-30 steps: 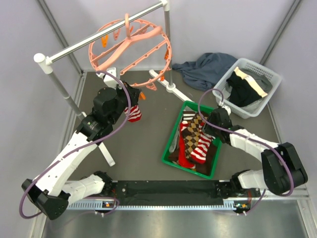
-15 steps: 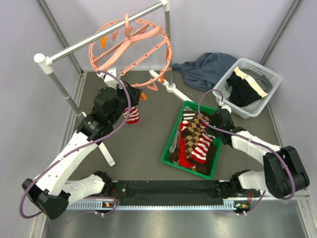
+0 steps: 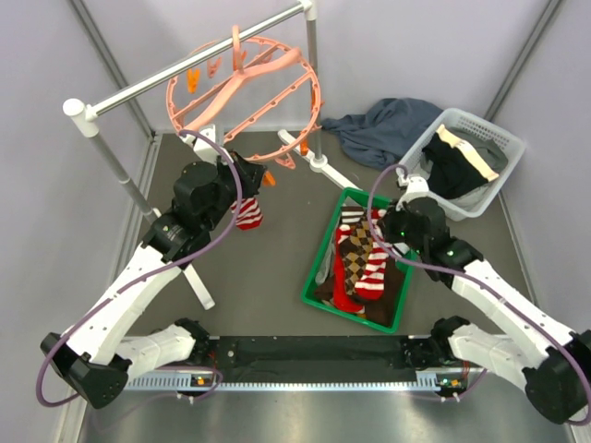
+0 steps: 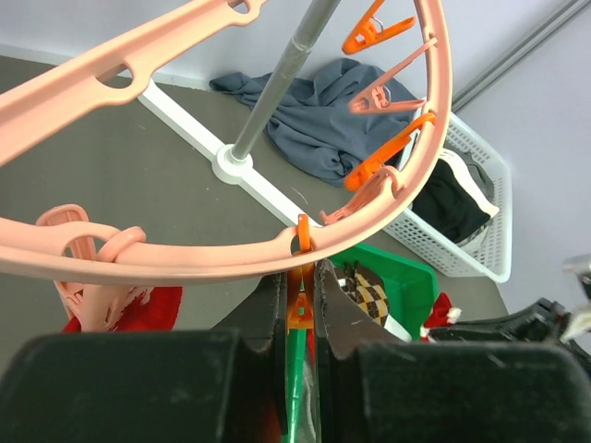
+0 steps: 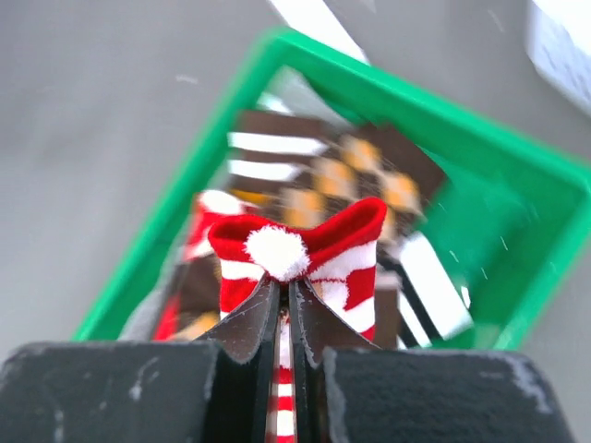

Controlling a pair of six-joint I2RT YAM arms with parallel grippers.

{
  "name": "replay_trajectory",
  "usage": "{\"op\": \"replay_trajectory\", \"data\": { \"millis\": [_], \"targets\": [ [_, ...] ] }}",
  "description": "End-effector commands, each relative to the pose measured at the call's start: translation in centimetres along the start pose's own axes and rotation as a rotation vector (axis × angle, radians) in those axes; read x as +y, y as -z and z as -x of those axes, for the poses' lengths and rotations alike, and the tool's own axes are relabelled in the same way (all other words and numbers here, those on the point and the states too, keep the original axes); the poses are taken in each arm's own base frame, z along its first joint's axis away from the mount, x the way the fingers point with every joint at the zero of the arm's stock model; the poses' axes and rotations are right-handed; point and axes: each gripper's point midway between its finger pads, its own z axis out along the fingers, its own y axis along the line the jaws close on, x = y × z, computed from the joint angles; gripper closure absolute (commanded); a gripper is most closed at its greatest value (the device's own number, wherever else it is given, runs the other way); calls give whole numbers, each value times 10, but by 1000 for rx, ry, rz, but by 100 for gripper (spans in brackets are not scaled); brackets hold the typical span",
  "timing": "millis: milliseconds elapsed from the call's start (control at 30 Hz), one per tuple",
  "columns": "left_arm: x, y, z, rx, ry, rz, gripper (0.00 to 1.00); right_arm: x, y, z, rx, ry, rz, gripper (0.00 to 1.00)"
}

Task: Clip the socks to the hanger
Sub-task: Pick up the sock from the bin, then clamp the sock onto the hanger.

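Observation:
The salmon-pink hanger (image 3: 242, 92) hangs from the grey rail. My left gripper (image 3: 260, 180) is up at its lower rim, shut on a small orange clip (image 4: 300, 309) under the ring (image 4: 185, 263). A red-and-white striped sock (image 3: 247, 214) dangles just below that spot. My right gripper (image 3: 386, 235) is over the green bin (image 3: 319, 277), shut on the cuff of another red-and-white striped sock (image 5: 337, 254) with a white pompom, lifted a little above the pile. Argyle, brown and red socks (image 3: 362, 242) lie in the bin beneath it.
A white laundry basket (image 3: 480, 138) with black and cream garments stands at the back right, and a dark blue-grey cloth (image 3: 383, 125) lies beside it. The grey rail (image 3: 166, 78) rests on grey posts, with a white foot (image 3: 319, 164) near the bin.
My right gripper has shut on the striped sock's cuff and raised it, and the right arm has swung forward. The left gripper still holds the orange clip in place.

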Motion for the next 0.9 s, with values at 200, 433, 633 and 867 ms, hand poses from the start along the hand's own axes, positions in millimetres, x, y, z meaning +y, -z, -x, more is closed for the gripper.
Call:
{"op": "replay_trajectory", "data": {
  "millis": [200,433,633,867],
  "targets": [
    [-28,3,21,-32,45,-106,97,134,60,97,-339,349,437,100],
    [-36,5,23,-27,55,-142,96,208,65,109,-397,456,642,100],
    [-39,4,20,-26,40,-163,97,248,62,107,-409,482,763,100],
    [-37,1,13,-28,15,-180,98,267,55,110,-413,474,798,100]
  ]
}}
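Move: The orange clip pinched in the left hand's fingertips lies about 27 cm to the left of the right hand, which already grips the striped sock's cuff, roughly 2 cm ahead and some 19 cm above. The first hung sock is about 5 cm left of that clip, 2 cm nearer and 11 cm lower; a pink clip is 4 cm to its right and 4 cm farther out. The green bin's middle is 5 cm left of the right hand, 4 cm back and 13 cm below. The striped sock, held by its cuff in the right hand's shut fingers, is swept out from over the bin, up and left about 20 cm towards the orange clip, levelling off halfway, while that wrist swings counter-clockwise some 40 degrees and tips up. The left hand keeps the clip pinched, edging slightly right and up. ##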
